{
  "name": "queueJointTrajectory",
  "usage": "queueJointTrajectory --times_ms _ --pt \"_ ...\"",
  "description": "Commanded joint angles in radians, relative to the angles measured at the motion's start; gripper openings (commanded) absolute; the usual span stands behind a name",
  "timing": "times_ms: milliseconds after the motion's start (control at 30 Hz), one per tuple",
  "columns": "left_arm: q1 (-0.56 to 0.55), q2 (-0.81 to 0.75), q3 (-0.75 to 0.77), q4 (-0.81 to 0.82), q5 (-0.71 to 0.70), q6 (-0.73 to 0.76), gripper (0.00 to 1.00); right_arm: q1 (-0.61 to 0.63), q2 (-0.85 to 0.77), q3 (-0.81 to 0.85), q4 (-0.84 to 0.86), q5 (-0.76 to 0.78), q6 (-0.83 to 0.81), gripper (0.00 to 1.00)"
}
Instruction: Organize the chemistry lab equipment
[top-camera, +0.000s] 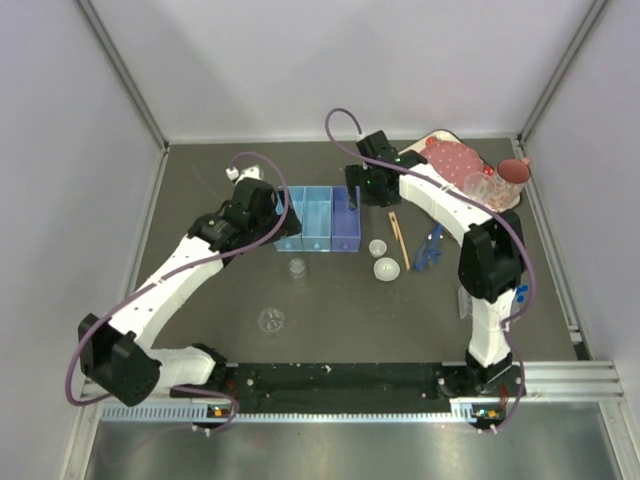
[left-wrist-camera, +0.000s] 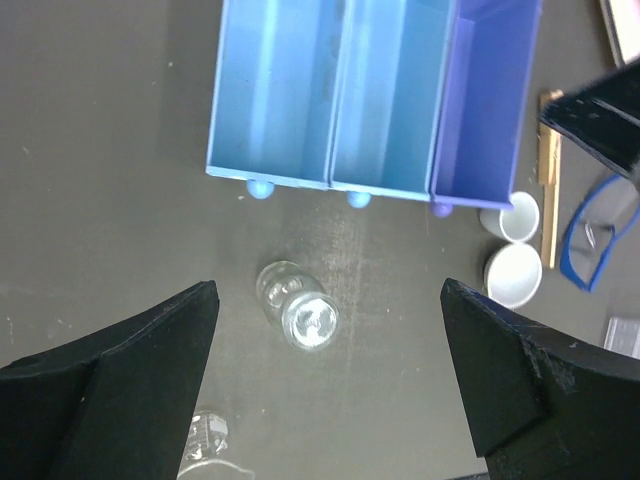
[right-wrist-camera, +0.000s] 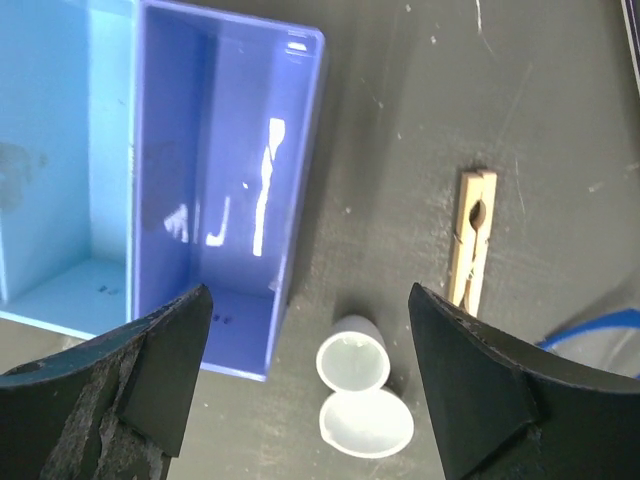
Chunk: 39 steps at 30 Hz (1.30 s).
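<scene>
Two small white cups (right-wrist-camera: 353, 360) (right-wrist-camera: 366, 421) lie touching on the dark table, just right of the purple bin (right-wrist-camera: 220, 180). My right gripper (right-wrist-camera: 310, 295) hangs open above them, with nothing between its fingers. Thin wooden tongs (right-wrist-camera: 472, 240) lie to the right of the cups. A small clear glass vial (left-wrist-camera: 300, 310) stands in front of the two light blue bins (left-wrist-camera: 330, 90). Above it my left gripper (left-wrist-camera: 328, 300) is wide open and empty. A second clear glass piece (left-wrist-camera: 205, 440) shows at the lower left. From above, both grippers (top-camera: 272, 222) (top-camera: 358, 190) hover by the bins.
Three bins (top-camera: 318, 220) stand in a row mid-table. A blue piece (top-camera: 430, 248) lies right of the tongs (top-camera: 397, 236). The white tray (top-camera: 440, 138) with a pink plate and glasses sits at the back right. A clear dish (top-camera: 272, 320) lies nearer the arm bases.
</scene>
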Motion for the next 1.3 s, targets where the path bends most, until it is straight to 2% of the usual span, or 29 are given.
queueJointTrajectory --times_ms 0,233,633,1000,1267 --pt "0.050 0.055 0.033 0.026 -0.020 -0.140 0.98 0.029 0.013 0.108 0.039 -0.037 -0.042 0.80" --pt "0.099 0.074 -0.007 0.047 -0.006 -0.257 0.98 0.033 0.120 0.193 0.035 0.001 -0.077 0.77" --pt "0.155 0.008 -0.098 0.111 0.040 -0.226 0.98 0.035 0.296 0.344 0.038 0.075 -0.146 0.73" --pt "0.191 -0.015 -0.136 0.131 0.083 -0.185 0.98 0.033 0.366 0.388 0.104 0.086 -0.397 0.75" --pt "0.207 -0.034 -0.138 0.122 0.083 -0.151 0.98 0.035 0.376 0.354 0.199 0.026 -0.537 0.79"
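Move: The purple bin's middle is about 2 cm ahead of the right hand, 5 cm to its left and 10 cm below; its far end is some 10 cm ahead. The middle blue bin adjoins it, about 11 cm left. A small white cup stands 5 cm back and 2 cm right, the wooden clamp 2 cm back and 7 cm right. From the left hand, the left blue bin lies 9 cm ahead and 17 cm down; the glass jar is about 2 cm back and 2 cm right. Forward goes the right hand, about 9 cm along and over the purple bin to its far end, drifting some 4 cm left. It lifts slightly, then sinks to a net 5 cm lower, turning about 20 degrees counter-clockwise, fingers still open and empty. The left hand, also open, slides 4 cm left and sinks as much, edging a little forward, turning about 15 degrees counter-clockwise beside the left blue bin's near corner. ##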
